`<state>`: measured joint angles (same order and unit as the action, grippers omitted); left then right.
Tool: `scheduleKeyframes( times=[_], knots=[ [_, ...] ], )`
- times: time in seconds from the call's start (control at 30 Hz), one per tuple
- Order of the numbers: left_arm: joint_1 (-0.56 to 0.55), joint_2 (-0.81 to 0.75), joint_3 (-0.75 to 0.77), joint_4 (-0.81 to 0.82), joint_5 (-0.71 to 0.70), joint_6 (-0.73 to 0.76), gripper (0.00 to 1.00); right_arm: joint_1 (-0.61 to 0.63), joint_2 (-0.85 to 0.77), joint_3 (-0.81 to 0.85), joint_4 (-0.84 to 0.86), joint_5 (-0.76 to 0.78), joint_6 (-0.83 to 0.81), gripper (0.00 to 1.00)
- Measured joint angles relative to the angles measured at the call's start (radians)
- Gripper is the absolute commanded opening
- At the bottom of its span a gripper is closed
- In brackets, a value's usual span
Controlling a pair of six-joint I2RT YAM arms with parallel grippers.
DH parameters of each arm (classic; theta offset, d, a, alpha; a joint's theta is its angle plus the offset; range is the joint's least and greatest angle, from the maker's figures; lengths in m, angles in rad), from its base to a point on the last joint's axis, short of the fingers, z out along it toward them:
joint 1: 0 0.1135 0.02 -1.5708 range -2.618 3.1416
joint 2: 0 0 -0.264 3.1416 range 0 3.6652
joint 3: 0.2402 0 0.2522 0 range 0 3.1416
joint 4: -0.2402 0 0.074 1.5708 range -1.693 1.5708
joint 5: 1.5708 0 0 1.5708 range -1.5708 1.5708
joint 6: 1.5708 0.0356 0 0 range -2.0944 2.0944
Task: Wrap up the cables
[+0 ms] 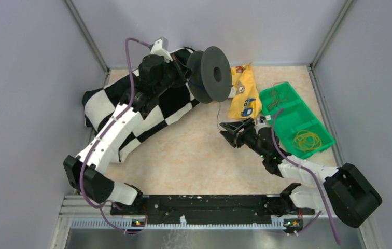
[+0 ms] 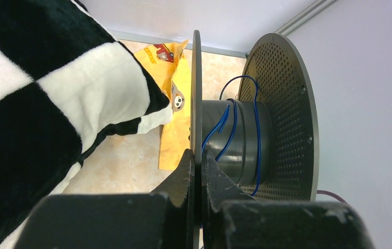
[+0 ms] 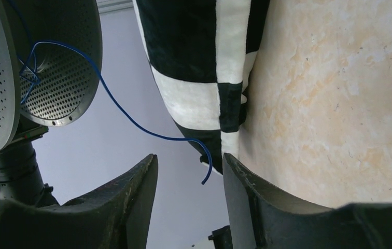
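My left gripper is shut on the thin rim of one flange of the dark grey spool, holding it up above the table at the back. A thin blue cable is looped loosely round the spool's core. Its free length hangs down from the spool towards my right gripper. In the right wrist view the cable curves down and its end hangs between the fingers of the right gripper, touching neither. The jaws stand apart.
A black-and-white checkered cloth lies under the left arm. A yellow printed pouch sits to the right of the spool. A green tray at the right holds dark wire strands and a yellow coil. Grey walls enclose the table.
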<state>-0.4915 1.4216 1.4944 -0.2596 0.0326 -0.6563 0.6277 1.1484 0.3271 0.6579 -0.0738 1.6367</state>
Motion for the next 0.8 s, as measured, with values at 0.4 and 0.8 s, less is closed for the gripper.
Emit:
scheduleKeyframes(
  times=[0.4, 0.8],
  knots=[
    [0.000, -0.015, -0.025, 0.021, 0.001, -0.005, 0.00, 0.010, 0.050, 0.000, 0.032, -0.023, 0.011, 0.28],
    [0.000, -0.021, -0.031, 0.024, 0.001, -0.004, 0.00, 0.013, 0.055, -0.020, 0.048, -0.021, 0.032, 0.00]
  ],
)
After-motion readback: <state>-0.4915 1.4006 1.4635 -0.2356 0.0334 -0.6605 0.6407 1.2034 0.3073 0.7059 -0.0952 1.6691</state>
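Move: The loose end of the blue cable hangs right at the right hand's half-open fingertips, about 1 cm ahead, 1 cm left and 1 cm below the hand point. The spool it hangs from is some 14 cm ahead, 4 cm left and 16 cm higher; the yellow bag lies about 19 cm ahead, 10 cm right and 17 cm below. From the left hand the cable end is roughly 12 cm back, 12 cm right and 18 cm down. Downward by about 1.5 cm, easing slightly left at first, the right hand settles around the hanging cable end while its fingers close from half open to shut and pinch the cable close to its tip. Its wrist hardly turns. The left hand stays in place, keeping its grip on the spool's near flange. ##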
